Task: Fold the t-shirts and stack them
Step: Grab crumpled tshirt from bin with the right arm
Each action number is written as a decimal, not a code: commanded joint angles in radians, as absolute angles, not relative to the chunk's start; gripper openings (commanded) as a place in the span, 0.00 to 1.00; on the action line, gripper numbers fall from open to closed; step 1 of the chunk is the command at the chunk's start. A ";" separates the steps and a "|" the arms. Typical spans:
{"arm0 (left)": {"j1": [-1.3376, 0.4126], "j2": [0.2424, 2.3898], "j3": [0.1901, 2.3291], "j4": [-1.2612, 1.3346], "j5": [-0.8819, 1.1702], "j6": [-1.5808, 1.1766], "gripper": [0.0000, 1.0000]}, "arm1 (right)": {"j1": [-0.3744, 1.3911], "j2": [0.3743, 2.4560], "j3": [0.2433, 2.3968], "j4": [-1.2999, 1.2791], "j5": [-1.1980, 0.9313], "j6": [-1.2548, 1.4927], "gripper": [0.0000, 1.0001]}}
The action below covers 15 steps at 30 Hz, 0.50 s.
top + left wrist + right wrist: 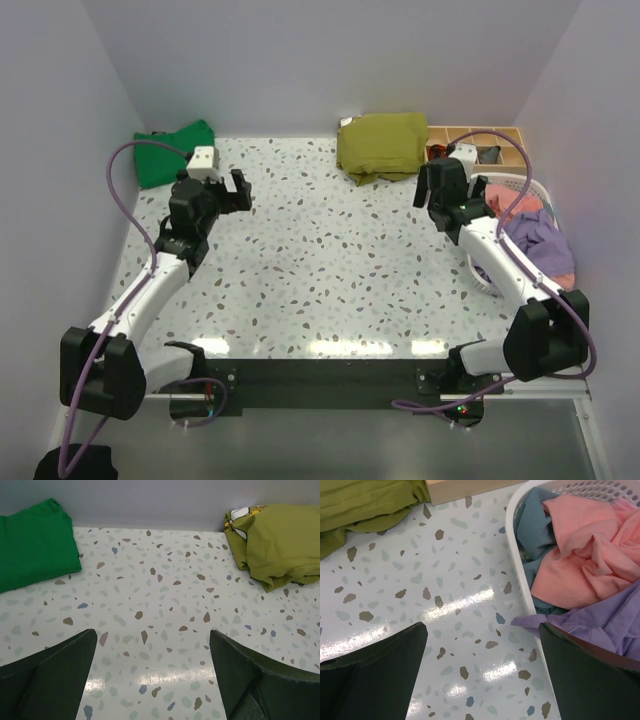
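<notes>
A lavender-purple t-shirt (540, 240) lies crumpled in the white basket (478, 283) at the right, hanging over its rim; it also shows in the right wrist view (600, 625). A folded bright green t-shirt (175, 152) lies at the far left corner and shows in the left wrist view (32, 542). A folded olive-green shirt (382, 145) lies at the far middle. My left gripper (240, 190) is open and empty above the table, right of the green shirt. My right gripper (440, 195) is open and empty beside the basket's left rim (517, 567).
The basket also holds a pink shirt (585, 545) and a teal one (532, 525). A wooden compartment box (485, 145) stands at the far right corner. White walls close in the left, far and right sides. The speckled tabletop (330, 260) lies between the arms.
</notes>
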State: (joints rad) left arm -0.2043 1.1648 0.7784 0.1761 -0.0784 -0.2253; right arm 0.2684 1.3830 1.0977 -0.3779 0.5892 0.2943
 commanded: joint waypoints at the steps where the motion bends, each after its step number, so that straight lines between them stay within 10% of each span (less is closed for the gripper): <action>1: -0.209 1.132 0.805 0.149 -0.009 -0.213 1.00 | 0.272 1.338 1.080 -0.391 0.658 0.333 0.99; 15: -0.221 1.123 0.798 0.189 0.150 -0.236 1.00 | 0.247 1.290 1.086 -0.772 1.106 0.678 0.99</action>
State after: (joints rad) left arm -0.2146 1.1255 0.7784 0.1459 0.0681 -0.2260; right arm 0.2520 1.3418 1.0779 -0.5758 0.8894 0.4957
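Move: The purple t-shirt crumpled in the bin lies about 17 cm to the right of the right hand, some 5 cm back and 12 cm below it. At the same depth, the salmon shirt is roughly 13 cm right of that hand and 4 cm farther out. The wooden tray stands about 19 cm ahead and 7 cm right, down on the table. For the left hand, the purple shirt is around 66 cm to the right, 6 cm back and 16 cm lower. Towards the purple t-shirt in the bin, the right hand swings to the right and back by about 7 cm, gathering speed and staying level above it, while the wrist turns some 20 degrees clockwise. Its fingers stay wide open and touch nothing yet. The left hand, empty and open, drifts about 3 cm right and slightly back, turning a little clockwise. ##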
